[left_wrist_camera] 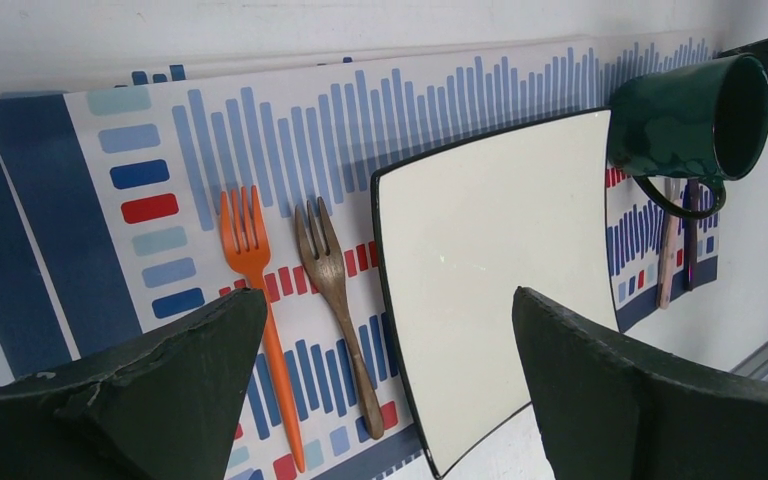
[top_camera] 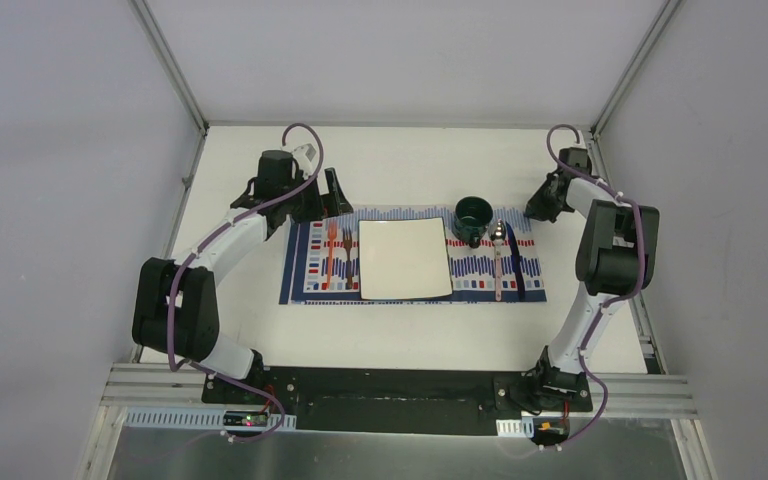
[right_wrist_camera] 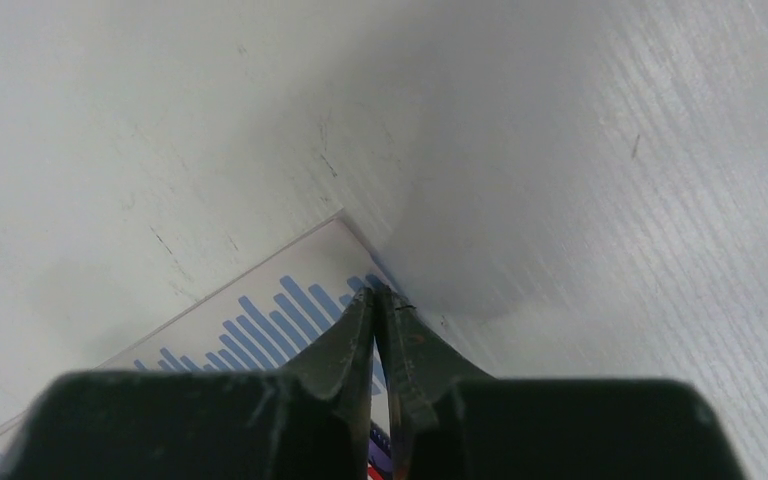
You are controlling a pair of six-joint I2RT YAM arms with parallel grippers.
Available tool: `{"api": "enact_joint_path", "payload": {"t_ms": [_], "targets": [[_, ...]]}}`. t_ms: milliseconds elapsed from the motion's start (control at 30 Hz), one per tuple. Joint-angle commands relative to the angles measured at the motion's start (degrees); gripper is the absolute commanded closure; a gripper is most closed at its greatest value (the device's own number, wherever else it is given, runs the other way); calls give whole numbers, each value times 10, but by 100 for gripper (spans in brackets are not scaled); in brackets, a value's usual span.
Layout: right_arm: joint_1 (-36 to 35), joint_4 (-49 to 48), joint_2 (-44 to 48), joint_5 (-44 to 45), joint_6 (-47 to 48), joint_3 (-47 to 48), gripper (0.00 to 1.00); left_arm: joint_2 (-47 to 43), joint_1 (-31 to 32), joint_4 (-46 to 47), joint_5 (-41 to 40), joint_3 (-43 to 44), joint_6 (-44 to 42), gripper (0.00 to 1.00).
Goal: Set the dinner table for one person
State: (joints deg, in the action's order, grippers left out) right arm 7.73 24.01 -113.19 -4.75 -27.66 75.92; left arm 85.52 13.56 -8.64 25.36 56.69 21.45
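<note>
The dinner table [top_camera: 400, 160] is a white tabletop carrying a blue, red and white striped placemat [top_camera: 300, 285]. On the mat lie a square white plate [top_camera: 405, 260], an orange fork [top_camera: 330, 255] and a wooden fork [top_camera: 347, 255] to its left, and a dark green mug [top_camera: 473, 220], a spoon [top_camera: 499, 260] and a dark knife [top_camera: 515, 262] to its right. My left gripper [top_camera: 335, 195] hovers open behind the mat's far left part, empty [left_wrist_camera: 388, 295]. My right gripper [right_wrist_camera: 375, 290] is shut, tips together at the mat's far right corner [right_wrist_camera: 300, 300]; whether they pinch it I cannot tell.
Aluminium frame rails [top_camera: 175, 75] run along the table's edges, with grey walls behind and to both sides. Both arm bases sit on a black mount [top_camera: 390, 395] at the near edge. Bare white tabletop lies behind and in front of the mat.
</note>
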Motion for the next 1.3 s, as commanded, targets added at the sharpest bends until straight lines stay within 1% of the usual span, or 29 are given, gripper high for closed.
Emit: {"api": "enact_joint_path", "payload": {"t_ms": [0,233,433,533,667,767,800,867,900,967,1100,1167,1267], "targets": [[5,57,-3,92,6,6,91,3,5,8,-10,27,-11,1],[6,78,21,140,11,3,92,3,5,4,-12,29,-11,1],[7,78,35,137,11,3,94,-1,5,-1,-16,30,-16,1],[6,59,68,112,13,-10,94,-5,5,-3,-24,29,-18,1],[-16,51,118,67,23,-10,86,-5,5,-3,-28,32,-17,1],[-57,54,156,52,37,-5,70,-7,6,0,-18,38,-12,1],[-73,65,164,36,40,1,68,-7,7,1,-13,39,-10,1],[-120,87,183,42,54,13,67,-7,10,5,-4,40,-6,1],[-143,97,191,64,60,16,66,-5,11,9,7,41,-4,1],[-176,105,210,62,64,12,66,0,18,14,20,41,-2,1],[-204,87,263,65,67,-24,62,7,34,23,23,36,2,1],[-214,68,288,81,76,-45,59,8,41,26,25,36,2,1],[-221,62,293,70,78,-53,59,3,46,26,24,31,4,1]]}}
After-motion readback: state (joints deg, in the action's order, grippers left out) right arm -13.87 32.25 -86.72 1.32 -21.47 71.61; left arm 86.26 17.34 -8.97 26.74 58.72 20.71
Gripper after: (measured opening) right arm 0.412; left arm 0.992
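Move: The right hand's nearly shut fingertips are down at the placemat's right edge; its far right corner is about 4 cm ahead and 1 cm to the right, barely lower. The mug stands roughly 15 cm to the left and 2 cm back, the knife's middle 3 cm left and 10 cm back, the spoon's 8 cm left and 10 cm back. From the left hand that corner is some 11 cm ahead, 52 cm right and 13 cm lower. Still touching the placemat's right edge, the right fingertips slide low about 3 cm right and 3 cm back, then come free and open to some 40 percent as the hand swings up 14 cm and left about 16 cm towards the mug, drawing back a little and turning counter-clockwise with the fingers tilting forward. The left hand, wide open, drifts 3 cm right late on. ##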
